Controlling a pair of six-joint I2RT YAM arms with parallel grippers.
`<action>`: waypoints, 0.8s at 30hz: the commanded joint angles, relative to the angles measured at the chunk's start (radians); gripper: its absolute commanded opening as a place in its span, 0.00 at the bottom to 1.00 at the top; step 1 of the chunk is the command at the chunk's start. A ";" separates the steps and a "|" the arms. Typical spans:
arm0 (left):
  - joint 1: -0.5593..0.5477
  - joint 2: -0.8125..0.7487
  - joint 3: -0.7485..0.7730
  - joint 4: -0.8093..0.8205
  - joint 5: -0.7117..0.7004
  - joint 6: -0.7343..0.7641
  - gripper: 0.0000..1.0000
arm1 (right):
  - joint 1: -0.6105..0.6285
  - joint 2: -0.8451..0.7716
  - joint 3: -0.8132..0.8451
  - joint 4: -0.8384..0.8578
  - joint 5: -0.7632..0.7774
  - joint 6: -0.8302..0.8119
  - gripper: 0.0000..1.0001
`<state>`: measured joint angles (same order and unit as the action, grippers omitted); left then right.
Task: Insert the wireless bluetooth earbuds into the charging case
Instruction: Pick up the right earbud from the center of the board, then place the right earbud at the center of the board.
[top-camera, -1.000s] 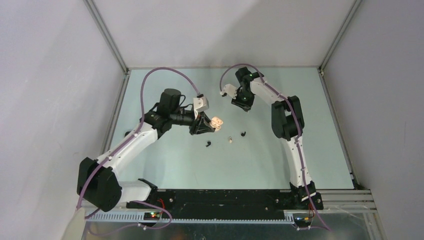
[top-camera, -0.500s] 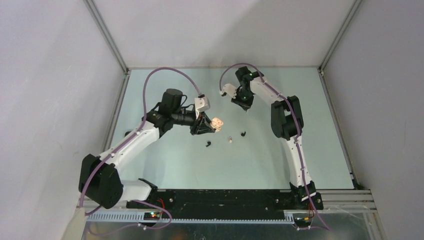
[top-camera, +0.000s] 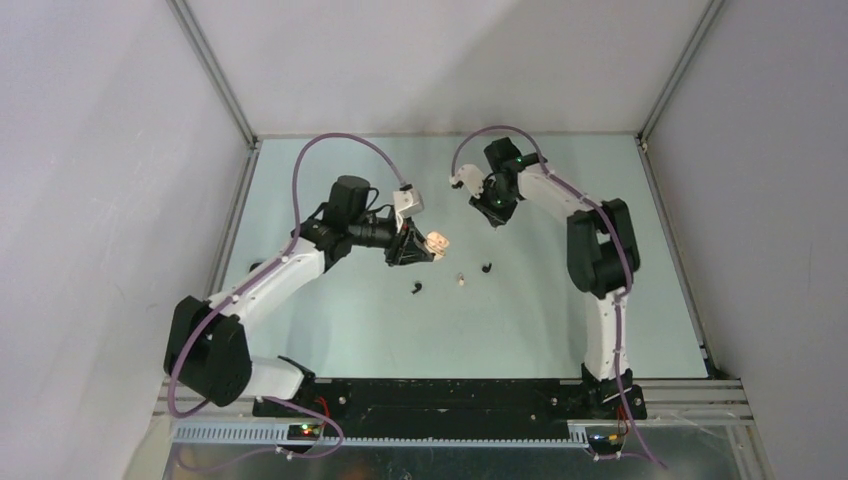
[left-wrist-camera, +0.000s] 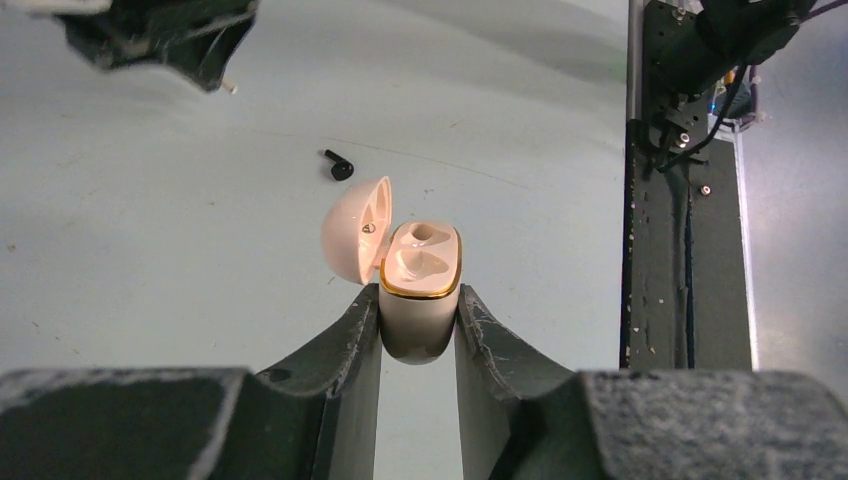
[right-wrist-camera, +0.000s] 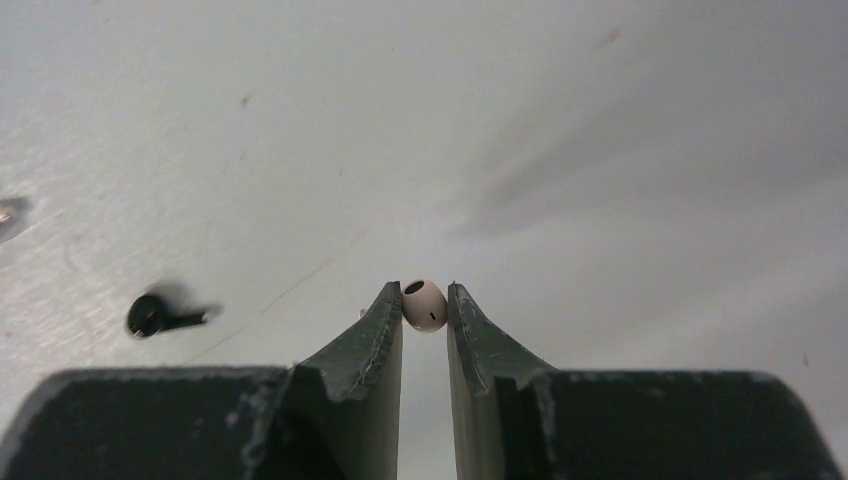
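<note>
My left gripper (left-wrist-camera: 420, 292) is shut on the cream charging case (left-wrist-camera: 418, 325), held upright with its gold-rimmed lid open and both wells showing. From above, the case (top-camera: 435, 241) hangs over the table's middle. My right gripper (right-wrist-camera: 424, 302) is shut on a cream-white earbud (right-wrist-camera: 424, 306), pinched at the fingertips, and stands right of the case toward the back (top-camera: 498, 218). Loose on the table lie a black earbud (top-camera: 487, 268), a white earbud (top-camera: 460, 279) and another black earbud (top-camera: 416, 290). One black earbud (right-wrist-camera: 150, 314) shows left of the right fingers.
The pale green table (top-camera: 330, 330) is walled by white panels at the back and sides. A black rail (top-camera: 450, 395) with the arm bases runs along the near edge. A black earbud (left-wrist-camera: 340, 167) lies beyond the case in the left wrist view.
The right arm's elbow has swung right and its gripper has shifted a little right. The left arm has edged forward, with the case staying in nearly the same place.
</note>
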<state>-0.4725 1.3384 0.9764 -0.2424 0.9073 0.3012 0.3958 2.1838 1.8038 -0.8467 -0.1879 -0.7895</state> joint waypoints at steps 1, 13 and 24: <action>0.003 0.035 -0.001 0.097 -0.027 -0.105 0.00 | 0.023 -0.282 -0.201 0.271 0.086 0.123 0.14; 0.005 0.086 0.053 0.175 -0.070 -0.289 0.00 | 0.170 -0.780 -0.526 0.588 0.359 0.291 0.14; 0.013 0.132 0.153 0.161 0.114 -0.390 0.00 | 0.390 -0.994 -0.690 0.756 0.396 0.217 0.15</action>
<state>-0.4675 1.4803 1.1099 -0.1349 0.9070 -0.0059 0.7315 1.2297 1.1946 -0.2005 0.1864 -0.5350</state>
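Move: From the right hand, which already holds its white earbud just clear of the board, the open charging case in the left hand lies about 19 cm back, 10 cm left and 14 cm higher. The right-hand black earbud is roughly 12 cm back and 3 cm left of the right hand, and the loose white earbud 15 cm back and 8 cm left, both some 4 cm below. From the left hand, the held earbud is around 19 cm ahead, 12 cm right and 15 cm down. Keeping its pinch on the white earbud, the right hand sweeps it fast upward, about 27 cm, and draws back some 10 cm towards the case, edging left late in the rise while the wrist swings the downward fingers well out forward and to the left. The left hand keeps hold of the open case and brings it a few centimetres forward and to the right to meet the earbud, dipping about a centimetre before rising and rolling slightly. ##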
